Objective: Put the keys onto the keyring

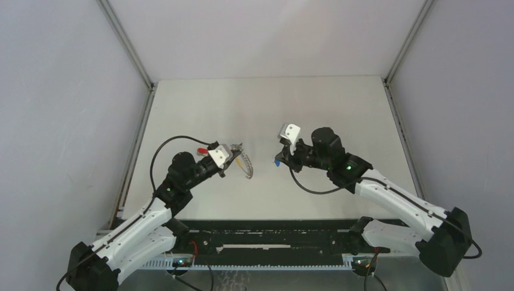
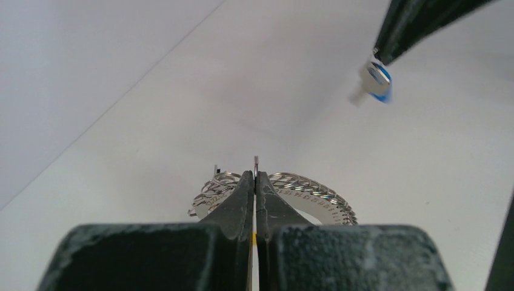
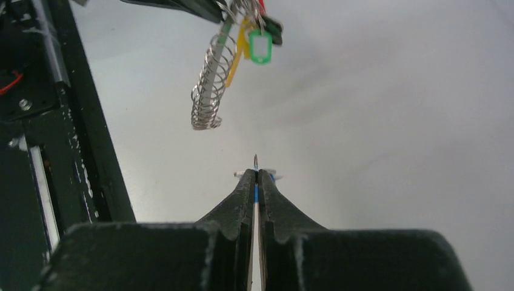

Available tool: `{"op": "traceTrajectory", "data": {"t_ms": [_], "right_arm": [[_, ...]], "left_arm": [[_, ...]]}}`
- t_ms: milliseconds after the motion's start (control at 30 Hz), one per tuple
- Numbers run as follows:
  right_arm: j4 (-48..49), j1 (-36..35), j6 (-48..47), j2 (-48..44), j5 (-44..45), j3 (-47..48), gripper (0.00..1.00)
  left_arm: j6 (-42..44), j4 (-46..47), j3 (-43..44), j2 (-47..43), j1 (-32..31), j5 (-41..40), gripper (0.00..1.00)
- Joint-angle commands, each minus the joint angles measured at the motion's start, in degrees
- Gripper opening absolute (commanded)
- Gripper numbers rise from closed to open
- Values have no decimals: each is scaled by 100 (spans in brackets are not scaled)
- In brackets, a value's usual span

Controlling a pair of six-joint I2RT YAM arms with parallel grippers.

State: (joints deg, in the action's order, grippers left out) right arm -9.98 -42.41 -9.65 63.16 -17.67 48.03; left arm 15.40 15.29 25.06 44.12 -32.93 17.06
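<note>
My left gripper point(image 1: 236, 150) point(image 2: 256, 177) is shut on the keyring point(image 2: 256, 161), whose thin ring stands edge-on between the fingertips. Its yellow tab point(image 3: 240, 50) and coiled silvery chain point(image 1: 246, 168) point(image 2: 306, 193) point(image 3: 209, 85) hang below the grip. My right gripper point(image 1: 280, 159) point(image 3: 256, 176) is shut on the blue-headed key point(image 1: 276, 162) point(image 2: 379, 82) point(image 3: 256, 193), held above the table a short way right of the keyring and apart from it. A red key head point(image 1: 203, 150) point(image 3: 262, 3) shows beside the left gripper; I cannot tell whether it hangs on the ring.
A green tag point(image 3: 260, 47) hangs with the yellow tab. The white table point(image 1: 267, 109) has grey walls on three sides. A black rail point(image 1: 273, 233) point(image 3: 54, 121) with wiring runs along the near edge, between the arm bases.
</note>
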Motion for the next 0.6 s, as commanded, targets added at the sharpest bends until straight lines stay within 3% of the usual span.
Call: {"op": "traceTrajectory", "data": {"t_ms": [0, 333, 567], "right_arm": [[-391, 102, -1219, -636, -1026, -31, 0], [-1045, 64, -1867, -908, -1404, 453, 0], [-1122, -290, -2178, -594, -1142, 642, 0]], "left_arm": [[543, 198, 158, -55, 32, 1266, 0], [1142, 141, 247, 20, 11, 2432, 0], [1511, 50, 313, 43, -203, 2549, 0]]}}
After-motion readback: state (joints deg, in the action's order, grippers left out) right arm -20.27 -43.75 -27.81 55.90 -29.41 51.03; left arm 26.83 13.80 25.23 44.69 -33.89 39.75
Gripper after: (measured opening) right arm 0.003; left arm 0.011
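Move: Facing the right hand, the keyring in the left gripper lies about 11 cm to its left and roughly level with it, both fore-and-aft and in height. From the left hand, the blue key hanging in the right gripper is some 12 cm to the right, 2 cm nearer the base and 3 cm lower. The red key on the table lies about 17 cm left of the left hand, 12 cm farther out and 21 cm below. Bringing the keyring round towards the blue key, the left hand sweeps back about 5 cm and 4 cm to the right, turning some 25 degrees clockwise. The right hand draws back about 5 cm and rises 3 to 4 cm, mostly early on, swinging counter-clockwise to face it. Both shut grippers keep their holds. ##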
